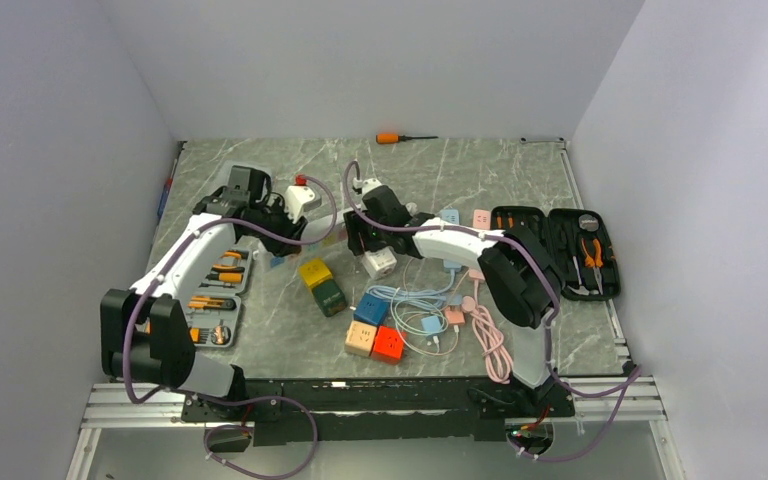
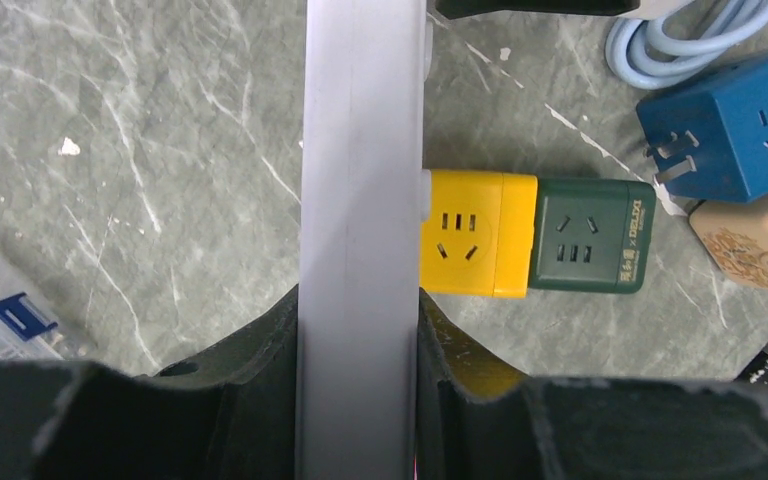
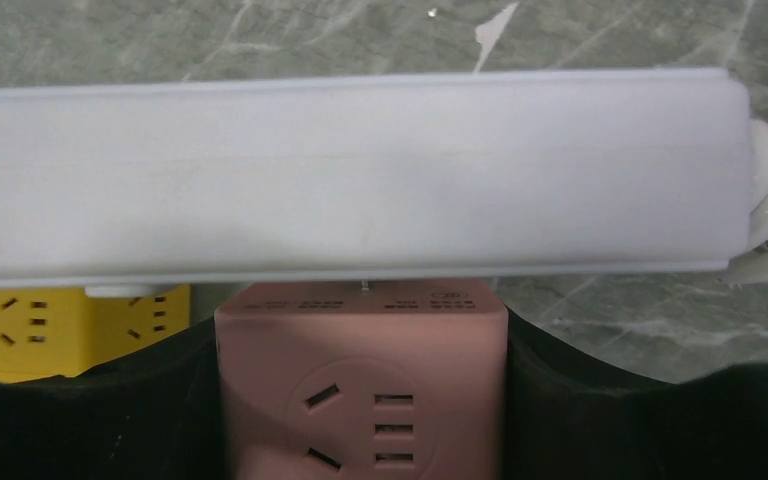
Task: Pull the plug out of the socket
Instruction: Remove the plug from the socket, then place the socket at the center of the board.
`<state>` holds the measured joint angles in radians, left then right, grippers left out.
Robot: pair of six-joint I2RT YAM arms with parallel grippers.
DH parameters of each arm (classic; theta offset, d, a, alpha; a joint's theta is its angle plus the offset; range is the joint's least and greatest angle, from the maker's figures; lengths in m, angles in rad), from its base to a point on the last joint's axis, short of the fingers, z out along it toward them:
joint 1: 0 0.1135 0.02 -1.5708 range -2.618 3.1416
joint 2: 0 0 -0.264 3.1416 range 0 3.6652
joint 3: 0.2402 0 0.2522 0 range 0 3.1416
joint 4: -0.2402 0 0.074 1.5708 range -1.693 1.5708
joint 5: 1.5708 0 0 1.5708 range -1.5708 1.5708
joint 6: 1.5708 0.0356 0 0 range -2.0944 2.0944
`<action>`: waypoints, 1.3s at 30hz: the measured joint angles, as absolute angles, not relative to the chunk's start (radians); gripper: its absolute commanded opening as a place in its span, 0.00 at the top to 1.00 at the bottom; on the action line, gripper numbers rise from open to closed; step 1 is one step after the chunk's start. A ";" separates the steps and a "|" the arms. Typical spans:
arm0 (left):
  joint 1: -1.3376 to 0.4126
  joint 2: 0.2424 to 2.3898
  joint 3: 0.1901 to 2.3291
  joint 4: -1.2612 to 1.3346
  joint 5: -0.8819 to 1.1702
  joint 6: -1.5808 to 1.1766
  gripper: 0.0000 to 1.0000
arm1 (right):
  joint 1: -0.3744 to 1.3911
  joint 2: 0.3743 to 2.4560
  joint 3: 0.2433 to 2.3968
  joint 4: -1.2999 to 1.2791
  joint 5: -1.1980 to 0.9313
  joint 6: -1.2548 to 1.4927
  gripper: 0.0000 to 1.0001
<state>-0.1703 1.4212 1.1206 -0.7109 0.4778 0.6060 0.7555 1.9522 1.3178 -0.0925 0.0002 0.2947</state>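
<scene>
A long white socket strip [image 3: 360,180] hangs above the table. My left gripper [image 2: 360,310] is shut on the strip [image 2: 360,150], with a finger pressed to each long side. A pink cube plug [image 3: 360,390] sits against the strip's lower face, and a thin metal pin shows at the joint. My right gripper [image 3: 360,340] is shut on this cube, its black fingers flat against the left and right faces. In the top view the left gripper [image 1: 278,212] and right gripper [image 1: 365,238] face each other mid-table.
Below the strip lie a yellow cube [image 2: 480,235] joined to a green one [image 2: 590,237], a blue cube [image 2: 735,125] and a beige cube [image 2: 760,240]. Coiled cables [image 1: 430,310] lie near the front. A black tool case [image 1: 560,250] stands right, a tool tray [image 1: 215,290] left, a screwdriver [image 1: 400,137] at the back.
</scene>
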 measured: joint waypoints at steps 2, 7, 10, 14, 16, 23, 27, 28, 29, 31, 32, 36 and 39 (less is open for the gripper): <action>-0.180 1.440 1.121 -0.691 0.473 0.604 1.00 | 0.750 1.944 1.292 -0.080 0.011 0.297 1.00; -0.194 1.541 1.164 -0.619 0.363 0.586 1.00 | 0.751 1.908 1.204 -0.087 0.022 0.307 1.00; -0.189 1.607 1.208 -0.561 0.289 0.582 1.00 | 0.758 1.882 1.161 -0.089 0.025 0.311 1.00; -0.194 1.636 1.222 -0.517 0.259 0.583 1.00 | 0.760 1.849 1.135 -0.089 0.030 0.318 1.00; -0.202 1.639 1.222 -0.513 0.262 0.583 1.00 | 0.760 1.843 1.133 -0.088 0.038 0.319 1.00; -0.241 1.699 1.253 -0.494 0.311 0.580 1.00 | 0.747 1.843 1.133 -0.088 0.047 0.325 1.00; -0.256 1.760 1.293 -0.470 0.351 0.579 1.00 | 0.740 1.843 1.134 -0.088 0.047 0.331 1.00; -0.258 1.769 1.295 -0.463 0.358 0.579 0.96 | 0.740 1.843 1.134 -0.088 0.047 0.333 1.00; -0.260 1.779 1.298 -0.456 0.366 0.580 0.92 | 0.740 1.843 1.134 -0.087 0.047 0.336 1.00; -0.262 1.800 1.312 -0.453 0.374 0.581 0.87 | 0.740 1.844 1.135 -0.086 0.046 0.342 1.00; -0.263 1.816 1.327 -0.453 0.379 0.582 0.84 | 0.740 1.846 1.139 -0.087 0.046 0.344 1.00; -0.266 1.874 1.377 -0.442 0.389 0.583 0.70 | 0.741 1.873 1.177 -0.086 0.044 0.348 1.00; -0.266 1.895 1.381 -0.430 0.392 0.585 0.56 | 0.741 1.901 1.203 -0.081 0.044 0.349 1.00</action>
<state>-0.2661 1.8946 1.3808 -0.4297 0.3916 0.5846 0.7410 1.9015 1.2034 -0.0807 0.0441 0.3489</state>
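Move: Held still in the left hand is the power strip; the pink plug it is to come off, gripped by the right hand with a white plug behind it, lies about 14 cm to that hand's right, roughly level ahead and some 5 cm lower. From the right hand, the strip's middle is about 9 cm left and 2 cm ahead, the white plug 5 cm back and 4 cm right, the yellow plug 6 cm back and 8 cm left, the green plug 11 cm back and 6 cm left. Pulling apart: the left hand keeps its grip and takes the strip quickly forward some 8 cm, away from the pink plug, tilting about 10 degrees, then on forward and to the right while sinking, about 6 cm down in all. The right hand, fingers still shut on the pink plug, draws back and right about 5 cm and slightly down, then eases a little forward and left again. ##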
